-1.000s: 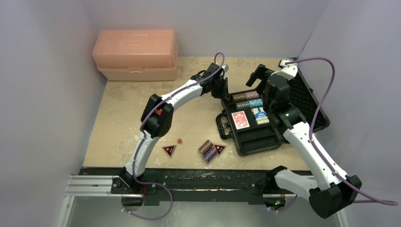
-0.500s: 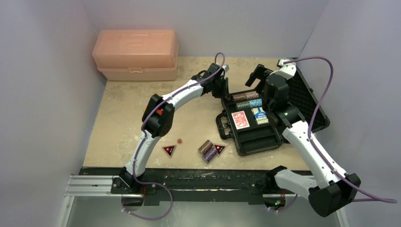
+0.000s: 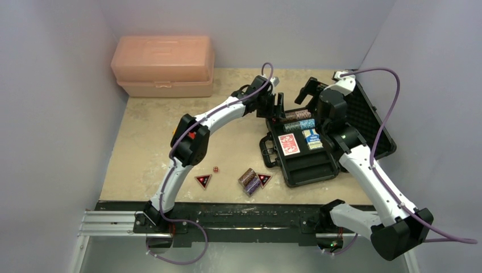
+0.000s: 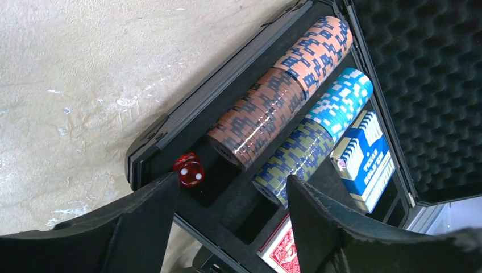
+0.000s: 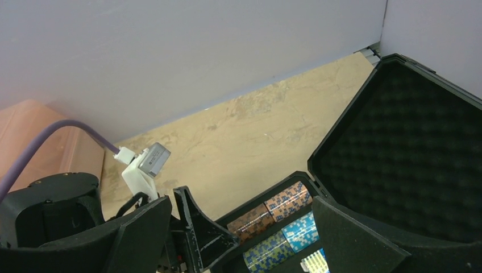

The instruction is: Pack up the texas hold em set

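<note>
The small black case (image 3: 307,165) lies open at the right, its foam lid (image 3: 369,119) tipped back. Inside are two rows of chip stacks (image 3: 298,119), a red deck (image 3: 289,144) and a blue deck (image 3: 311,137). My left gripper (image 3: 277,108) hangs open over the case's far left corner. In its wrist view a red die (image 4: 189,169) rests free in a foam slot beside the left finger (image 4: 142,222), next to the orange chips (image 4: 278,94). My right gripper (image 3: 307,92) stands open above the case's far edge, holding nothing. On the table lie another die (image 3: 216,169), two triangular tokens (image 3: 203,180) and a chip stack (image 3: 248,181).
A large peach plastic box (image 3: 163,65) stands at the back left against the wall. Grey walls close in both sides and the back. The arms' black base rail (image 3: 239,213) runs along the near edge.
The left gripper's jaws have spread apart over the case's far left corner. Both arms have stayed nearly where they were.
</note>
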Controlling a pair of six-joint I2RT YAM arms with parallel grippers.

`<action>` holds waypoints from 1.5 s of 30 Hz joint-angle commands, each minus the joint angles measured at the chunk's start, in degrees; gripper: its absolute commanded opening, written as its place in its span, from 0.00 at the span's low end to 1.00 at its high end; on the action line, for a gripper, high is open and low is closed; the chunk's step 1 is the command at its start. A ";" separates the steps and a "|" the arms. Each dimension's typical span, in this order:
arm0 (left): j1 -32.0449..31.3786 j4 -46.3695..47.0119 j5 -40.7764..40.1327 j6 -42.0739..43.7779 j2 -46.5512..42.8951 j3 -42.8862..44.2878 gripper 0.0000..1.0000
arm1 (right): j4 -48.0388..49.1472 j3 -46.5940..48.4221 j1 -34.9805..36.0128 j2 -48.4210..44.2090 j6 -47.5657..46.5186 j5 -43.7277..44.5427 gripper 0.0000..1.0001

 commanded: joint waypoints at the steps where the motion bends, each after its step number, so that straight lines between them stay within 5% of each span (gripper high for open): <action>1: 0.68 0.12 -1.36 3.18 -4.83 -2.26 0.73 | 2.90 -0.57 -0.16 -1.29 -0.65 -1.53 0.99; 8: 0.68 1.41 -4.18 6.55 -12.82 -8.49 0.85 | 2.98 -0.48 -0.14 -1.90 -0.63 -2.38 0.99; 26: 1.89 6.11 -19.05 14.63 -39.97 -31.38 0.86 | 3.36 1.21 -0.09 -2.69 3.05 -8.38 0.99; 32: 5.93 6.13 -18.75 9.24 -45.08 -37.04 1.00 | 8.49 -1.42 -0.01 -5.99 14.71 -14.30 0.99; 37: 13.19 10.06 -6.51 2.56 -48.16 -44.61 1.00 | 7.82 -3.03 0.00 -10.60 24.80 -16.09 0.99; 45: 13.45 -4.05 -17.73 2.23 -52.98 -48.97 0.98 | 15.80 1.38 0.55 -9.83 42.88 -31.83 0.99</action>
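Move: The remaining loose die on the table lies about 26 cm to the left hand's left, 22 cm back and some 5 cm below. The near triangle is about 6 cm farther left than that die and 5 cm farther back; the loose chip stacks are 15 cm to its right and 5 cm back. The die already in the case lies about 2 cm left of the left hand, level with it. From the right hand, the loose die is about 42 cm left, 15 cm back. Leftwards in an arc, the left hand leaves the die it has already released in the case, climbing about 14 cm over the case's rim before sinking again above bare table, ending 23 cm left and a little back, nearer the loose die; its fingers spread from part open to wide and the wrist swings counter-clockwise. Later the open right hand rises 10 cm, drifting left and back while rolling left side up. ##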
